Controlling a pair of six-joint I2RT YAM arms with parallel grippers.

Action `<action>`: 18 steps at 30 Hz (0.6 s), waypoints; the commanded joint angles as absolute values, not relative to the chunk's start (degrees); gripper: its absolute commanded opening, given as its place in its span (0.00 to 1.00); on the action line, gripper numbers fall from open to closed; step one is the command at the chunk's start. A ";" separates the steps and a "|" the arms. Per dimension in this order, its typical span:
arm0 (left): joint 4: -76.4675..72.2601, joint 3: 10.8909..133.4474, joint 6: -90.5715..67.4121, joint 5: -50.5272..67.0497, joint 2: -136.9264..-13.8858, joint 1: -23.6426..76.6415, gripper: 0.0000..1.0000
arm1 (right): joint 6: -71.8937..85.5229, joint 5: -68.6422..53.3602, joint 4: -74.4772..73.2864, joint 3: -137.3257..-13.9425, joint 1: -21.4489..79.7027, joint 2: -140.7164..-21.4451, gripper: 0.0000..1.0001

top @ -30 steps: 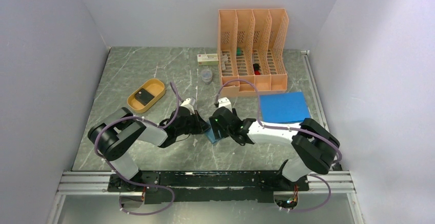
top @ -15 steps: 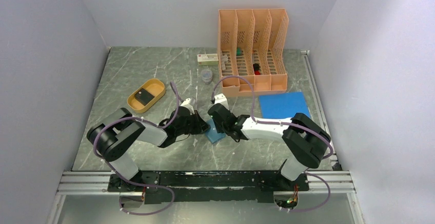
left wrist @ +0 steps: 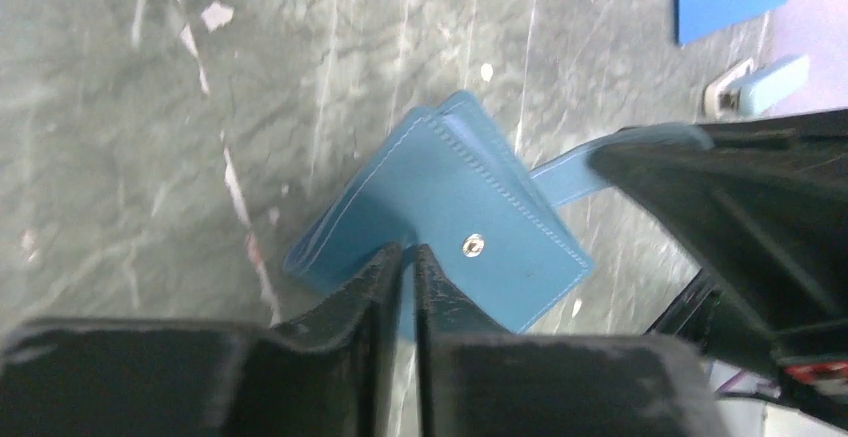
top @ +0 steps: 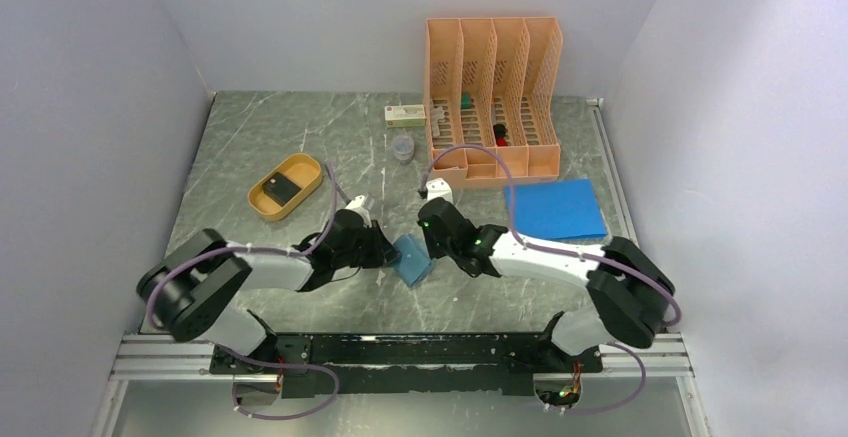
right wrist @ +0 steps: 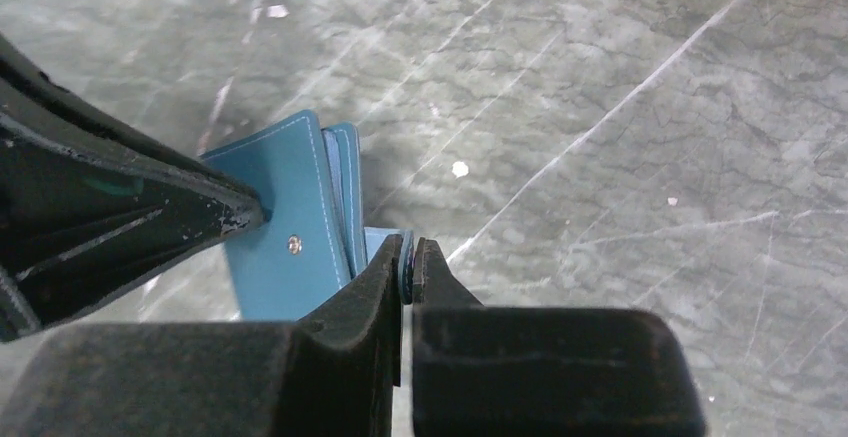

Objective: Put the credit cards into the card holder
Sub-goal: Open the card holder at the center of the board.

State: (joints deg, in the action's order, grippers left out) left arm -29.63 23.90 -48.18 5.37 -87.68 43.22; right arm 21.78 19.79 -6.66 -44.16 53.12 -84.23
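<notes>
The teal card holder [top: 411,259] lies folded on the marble table between my two grippers. Its snap stud [left wrist: 472,245] faces up. My left gripper [left wrist: 408,253] is shut on the near edge of its cover. My right gripper [right wrist: 408,257] is shut on its snap tab [left wrist: 562,179], which stretches out from the far edge. In the top view the left gripper [top: 384,252] is at the holder's left and the right gripper [top: 432,248] at its right. One dark credit card [top: 283,188] lies in the orange oval tray [top: 262,200], far from both grippers.
An orange file rack [top: 492,97] stands at the back. A flat bright-blue sheet [top: 555,207] lies behind the right arm. A small white box [top: 405,114] and a clear cup [top: 402,147] sit left of the rack. Walls close in both sides.
My right gripper has gone from open to shut on the snap tab. The left arm has shifted slightly left. More of the card holder shows between the grippers.
</notes>
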 commanded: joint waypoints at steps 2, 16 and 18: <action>-11.15 20.25 -45.10 5.62 -78.58 43.28 0.37 | 21.37 16.10 -10.49 -41.76 52.90 -75.14 0.00; -19.82 15.21 -52.68 11.67 -63.81 43.32 0.97 | 28.15 9.06 -7.13 -40.45 56.93 -70.82 0.00; -21.22 14.46 -53.13 11.98 -63.89 43.33 0.97 | 28.89 8.88 -6.44 -40.53 57.63 -71.35 0.00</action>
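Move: The card holder's middle lies about 3 cm to the right of the left hand, 1 cm back and a little lower; the clear cup is some 24 cm ahead and 1 cm right, the yellow tray about 22 cm left and 16 cm ahead. From the right hand, whose shut fingers already hold the strap, the holder's middle is about 4 cm left, 2 cm back and 3 cm below, and the blue sheet 25 cm right and 10 cm ahead. Upward first, then back towards the robot and lastly a little left, the right hand draws the strap about 5 cm up and 5 cm back, keeping its pinch and rolling some 15 degrees, left side rising. The left hand spreads its nearly shut fingers wide and comes free of the holder's left side, retreating about 5 cm back, rising and easing left. ##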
